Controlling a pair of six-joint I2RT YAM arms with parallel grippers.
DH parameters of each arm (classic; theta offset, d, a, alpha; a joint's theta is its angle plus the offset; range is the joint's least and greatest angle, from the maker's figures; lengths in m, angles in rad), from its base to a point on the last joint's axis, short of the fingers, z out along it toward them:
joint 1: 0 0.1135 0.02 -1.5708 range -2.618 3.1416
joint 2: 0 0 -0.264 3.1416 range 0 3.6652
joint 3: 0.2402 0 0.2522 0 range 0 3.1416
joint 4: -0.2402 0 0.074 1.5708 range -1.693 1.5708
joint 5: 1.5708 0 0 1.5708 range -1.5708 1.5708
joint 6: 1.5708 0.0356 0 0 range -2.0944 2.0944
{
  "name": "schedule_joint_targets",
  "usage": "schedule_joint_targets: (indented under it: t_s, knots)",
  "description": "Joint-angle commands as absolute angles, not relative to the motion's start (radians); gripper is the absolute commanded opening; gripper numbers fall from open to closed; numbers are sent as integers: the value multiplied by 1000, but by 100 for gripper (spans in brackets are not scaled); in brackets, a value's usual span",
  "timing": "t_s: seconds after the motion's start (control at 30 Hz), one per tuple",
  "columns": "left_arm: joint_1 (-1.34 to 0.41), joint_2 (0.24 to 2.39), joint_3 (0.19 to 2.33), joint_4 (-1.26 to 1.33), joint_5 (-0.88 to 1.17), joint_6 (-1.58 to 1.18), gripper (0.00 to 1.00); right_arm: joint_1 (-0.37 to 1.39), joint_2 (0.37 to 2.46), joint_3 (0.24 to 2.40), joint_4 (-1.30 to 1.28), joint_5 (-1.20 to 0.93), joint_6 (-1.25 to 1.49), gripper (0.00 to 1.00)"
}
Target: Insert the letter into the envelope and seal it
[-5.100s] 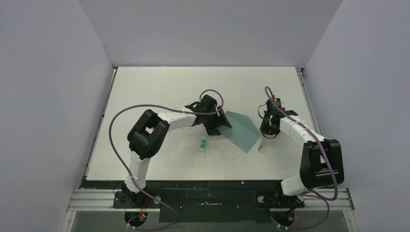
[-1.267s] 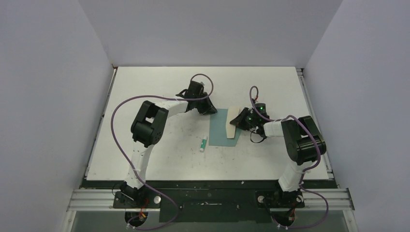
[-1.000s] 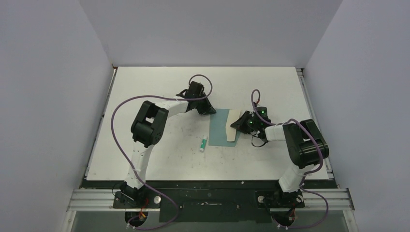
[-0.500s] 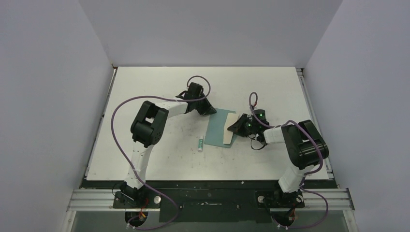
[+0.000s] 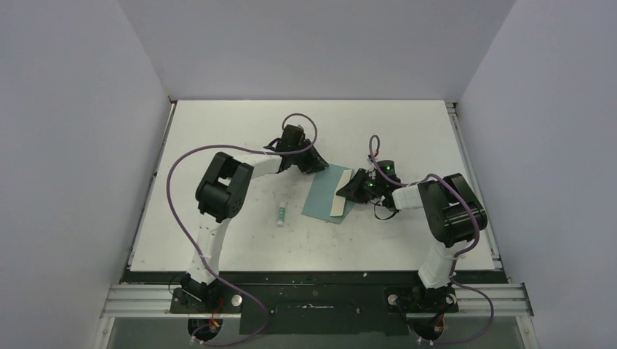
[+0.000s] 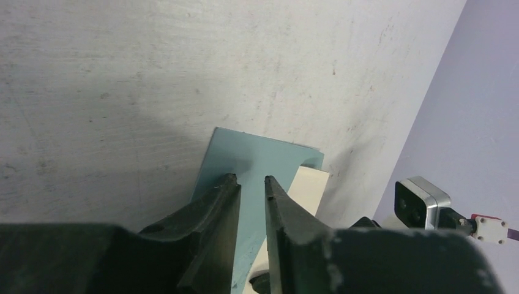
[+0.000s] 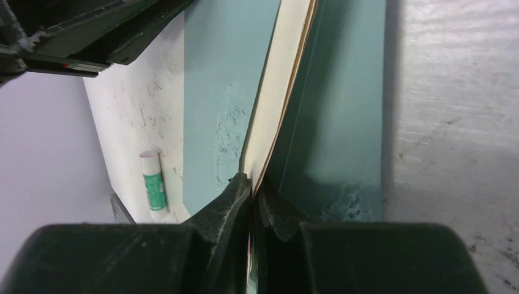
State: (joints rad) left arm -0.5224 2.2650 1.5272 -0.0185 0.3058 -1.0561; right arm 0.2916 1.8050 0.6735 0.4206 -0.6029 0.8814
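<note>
The teal envelope (image 5: 324, 196) lies flat mid-table. The cream-edged letter (image 5: 341, 195) rests slanted on its right part. My right gripper (image 5: 351, 190) is shut on the letter's near edge. The right wrist view shows the letter (image 7: 283, 92) pinched between the fingertips (image 7: 240, 187), with teal envelope (image 7: 219, 79) on both sides of it. My left gripper (image 5: 317, 166) is low at the envelope's far left corner. In the left wrist view its jaws stand a narrow gap apart, with envelope (image 6: 257, 156) showing through and letter (image 6: 310, 185) beyond.
A small white-and-green stick (image 5: 281, 213) lies on the table left of the envelope, also visible in the right wrist view as the stick (image 7: 153, 187). The table's white surface (image 5: 240, 240) has grey walls on three sides.
The right gripper pushed the letter leftward over the envelope. The envelope slid and turned left, and the stick moved left with it. The left jaws parted slightly.
</note>
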Motion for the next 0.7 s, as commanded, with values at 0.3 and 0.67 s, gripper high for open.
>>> schedule_joint_targets:
  t_s: [0.3, 0.67]
  knots:
    - [-477, 1975, 1500, -529, -30, -699, 84, 310, 1861, 745, 120, -421, 642, 11]
    - [-399, 1610, 1011, -593, -153, -751, 93, 312, 1892, 760, 91, -414, 622, 11]
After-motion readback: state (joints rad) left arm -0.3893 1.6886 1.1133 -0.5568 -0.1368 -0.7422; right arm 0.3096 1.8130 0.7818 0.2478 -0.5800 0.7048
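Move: The glue stick lies about 16 cm back and 13 cm left of the left hand. The envelope's middle is some 9 cm back and 2 cm right of it, with the folded letter 3 cm to the right of that middle. The right hand already has the letter pinched over the envelope, whose middle is about 3 cm to its left, while the glue stick is 18 cm left and 6 cm back. Everything lies slightly below the hands. Up first by about 4 cm, then sweeping left and back in a quickening arc, the left hand leaves the envelope's far-left corner for the glue stick, ending some 21 cm left and 10 cm back and starting to sink. Its fingers spread wide as the wrist swings over 35 degrees to point steeply down. The right hand keeps pinching the letter almost in place, twisting slightly. ##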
